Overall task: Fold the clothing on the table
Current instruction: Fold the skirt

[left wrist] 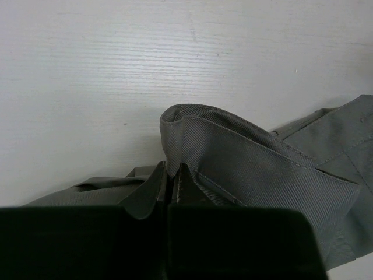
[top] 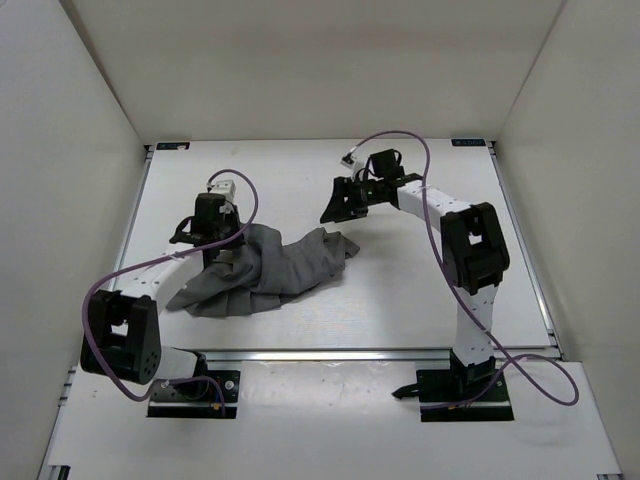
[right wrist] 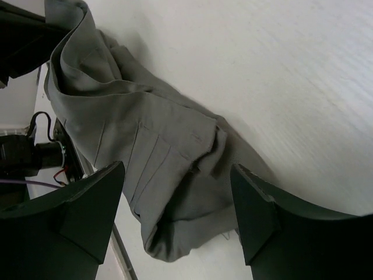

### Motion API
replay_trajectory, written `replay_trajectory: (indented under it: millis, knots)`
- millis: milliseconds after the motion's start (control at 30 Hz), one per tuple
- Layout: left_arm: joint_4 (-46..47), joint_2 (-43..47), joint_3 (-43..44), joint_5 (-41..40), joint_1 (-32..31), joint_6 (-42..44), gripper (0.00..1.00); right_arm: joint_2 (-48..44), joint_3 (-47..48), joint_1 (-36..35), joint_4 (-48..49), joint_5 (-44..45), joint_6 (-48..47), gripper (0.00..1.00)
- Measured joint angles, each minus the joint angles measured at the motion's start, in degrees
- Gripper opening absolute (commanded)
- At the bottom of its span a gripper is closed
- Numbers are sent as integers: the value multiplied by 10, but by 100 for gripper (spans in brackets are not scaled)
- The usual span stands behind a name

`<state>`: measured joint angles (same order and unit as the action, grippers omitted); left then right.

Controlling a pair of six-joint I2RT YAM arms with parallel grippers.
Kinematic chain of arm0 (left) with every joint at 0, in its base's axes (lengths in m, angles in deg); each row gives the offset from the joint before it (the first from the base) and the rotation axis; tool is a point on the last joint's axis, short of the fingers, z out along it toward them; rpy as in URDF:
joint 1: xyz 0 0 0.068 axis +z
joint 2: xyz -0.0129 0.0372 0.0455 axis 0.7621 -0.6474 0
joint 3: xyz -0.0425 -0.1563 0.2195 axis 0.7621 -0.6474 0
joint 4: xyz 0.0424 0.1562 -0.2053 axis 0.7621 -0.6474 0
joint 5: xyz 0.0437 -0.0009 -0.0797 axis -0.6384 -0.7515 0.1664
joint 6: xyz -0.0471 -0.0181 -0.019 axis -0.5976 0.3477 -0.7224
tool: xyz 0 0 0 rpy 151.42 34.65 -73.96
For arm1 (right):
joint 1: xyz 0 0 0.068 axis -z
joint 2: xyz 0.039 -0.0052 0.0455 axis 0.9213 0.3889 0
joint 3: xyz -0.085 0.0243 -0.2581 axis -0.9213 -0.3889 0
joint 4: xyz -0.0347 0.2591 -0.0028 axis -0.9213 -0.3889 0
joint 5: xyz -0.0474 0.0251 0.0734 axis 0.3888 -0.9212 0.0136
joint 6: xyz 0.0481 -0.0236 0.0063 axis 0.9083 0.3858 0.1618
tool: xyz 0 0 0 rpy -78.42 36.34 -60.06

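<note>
The clothing (top: 270, 270), a grey pleated skirt, lies crumpled left of centre on the white table (top: 400, 290). My left gripper (top: 224, 255) stands over its left part. In the left wrist view the left gripper (left wrist: 170, 174) is shut on a raised fold of the clothing (left wrist: 262, 169), which arches up from between the jaws. My right gripper (top: 336, 208) hovers open just beyond the skirt's right end. The right wrist view shows the right gripper (right wrist: 178, 168) wide apart above the clothing (right wrist: 145, 128), with nothing between the fingers.
Plain white walls (top: 60, 150) stand on three sides. A metal rail (top: 350, 352) runs across the table just behind both arm bases. Purple cables (top: 540, 375) loop beside the arms. Bare table (top: 300, 180) lies behind the skirt.
</note>
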<state>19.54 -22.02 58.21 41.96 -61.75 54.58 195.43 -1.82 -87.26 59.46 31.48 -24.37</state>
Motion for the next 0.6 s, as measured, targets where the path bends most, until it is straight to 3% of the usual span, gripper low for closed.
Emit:
replay_trajectory:
  millis: [267,600]
  knots:
    - [-2,-4,0,1,0,0,0,49,6,-47,4,-5,1,70]
    - [-2,-4,3,7,0,2,0,62,21,-51,-16,25,-3,70]
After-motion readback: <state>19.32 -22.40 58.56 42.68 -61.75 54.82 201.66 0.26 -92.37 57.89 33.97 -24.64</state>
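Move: The free end of the skirt lies below my right hand, about 4 cm to its left, 3 cm back and some 8 cm down. The skirt corner already pinched in my left fingers is about 25 cm to the right hand's left, 6 cm back and 2 cm lower; the pleated bulk lies roughly 30 cm left and 15 cm back, on the table. From my left hand the free end is about 21 cm right, 3 cm ahead and 6 cm down. I lower my right hand about 5 cm towards the free end of the skirt, carrying it 3 to 4 cm left towards my other hand and a couple of centimetres back, then hover there with the fingers still wide open and the wrist hardly turning. My left hand stays put and keeps its pinch on the skirt's corner. ##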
